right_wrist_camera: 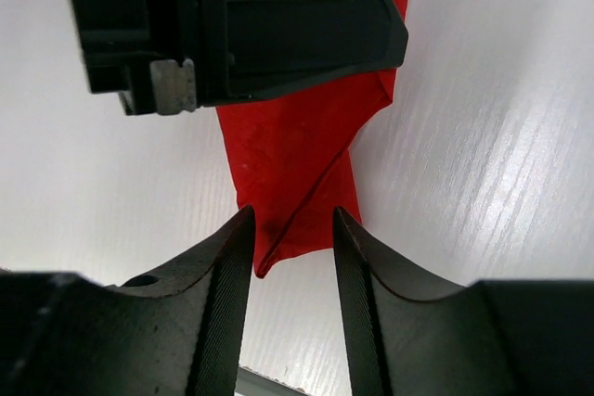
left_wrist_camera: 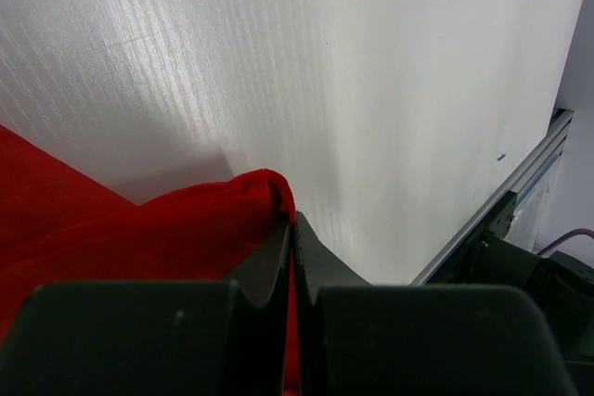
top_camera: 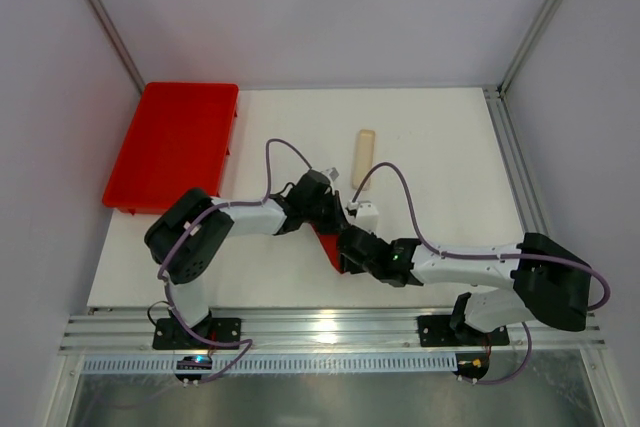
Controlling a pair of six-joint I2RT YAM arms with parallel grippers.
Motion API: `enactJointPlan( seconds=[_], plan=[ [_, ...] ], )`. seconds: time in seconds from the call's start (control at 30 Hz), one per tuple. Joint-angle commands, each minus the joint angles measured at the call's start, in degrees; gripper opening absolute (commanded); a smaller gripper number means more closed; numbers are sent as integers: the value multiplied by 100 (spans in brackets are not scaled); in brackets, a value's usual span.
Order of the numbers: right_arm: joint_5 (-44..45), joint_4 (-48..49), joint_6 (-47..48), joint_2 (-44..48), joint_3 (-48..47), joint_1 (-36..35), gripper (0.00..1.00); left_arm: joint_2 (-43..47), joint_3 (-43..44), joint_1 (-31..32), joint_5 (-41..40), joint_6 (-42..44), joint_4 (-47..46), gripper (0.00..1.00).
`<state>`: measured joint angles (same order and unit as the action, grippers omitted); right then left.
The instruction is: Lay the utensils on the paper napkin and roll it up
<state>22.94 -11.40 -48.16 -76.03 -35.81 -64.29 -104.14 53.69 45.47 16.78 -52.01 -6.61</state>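
The paper napkin [top_camera: 326,245] is a folded red sheet lying on the white table between the two grippers. My left gripper [left_wrist_camera: 293,220] is shut on one raised edge of the napkin [left_wrist_camera: 139,238], and red paper shows between its closed fingers. My right gripper [right_wrist_camera: 292,220] is open just above the napkin's near pointed end [right_wrist_camera: 297,164], with nothing gripped. The left gripper's black body [right_wrist_camera: 232,16] covers the napkin's far part. In the top view both grippers [top_camera: 325,219] [top_camera: 347,247] meet over the napkin. The utensils are hidden.
A big red plastic tray [top_camera: 175,145] sits at the far left, partly over the table edge. A pale beige oblong strip [top_camera: 362,157] lies behind the grippers. An aluminium rail [top_camera: 330,332] runs along the near edge.
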Motion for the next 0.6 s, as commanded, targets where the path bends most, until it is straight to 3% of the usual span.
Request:
enactJointPlan(
  seconds=[0.0,0.13,0.17,0.27,0.57],
  plan=[
    [132,208,17,-166,-224,-22,42,-10,229,49,98,121,-130,0],
    [211,86,-70,-254,-224,-22,33,-10,247,58,98,147,-95,0],
    [228,50,-105,-246,-216,-22,21,-19,256,58,98,156,-95,0],
    [237,6,-167,-211,-145,-22,5,-36,300,58,107,165,-60,0],
    [158,-117,-299,-360,-128,-31,4,-151,510,58,28,261,98,0]
  ],
)
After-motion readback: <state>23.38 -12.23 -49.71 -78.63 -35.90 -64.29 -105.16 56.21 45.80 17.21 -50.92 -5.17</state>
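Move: The rolled napkin's near end lies right under the right hand's open fingertips, about 2 cm below and neither ahead nor to the side, with its loose flap edge running between them. The part of the napkin that the left fingers still pinch is some 8 cm straight ahead of the right hand; the wooden tray lies about 24 cm ahead and 4 cm to its right. From the left hand the near end is roughly 8 cm back, level sideways and about 1 cm lower. The right hand sinks about 1.5 cm onto the near end of the rolled napkin, easing only a touch to its right, and its half-open fingers shut early on, pinching the loose flap edge; the hand then stays almost in place with the fingers closed and its wrist nearly unturned. The left hand keeps its closed fingers on the napkin farther out and creeps less than 1 cm to its right, rising very slightly. ##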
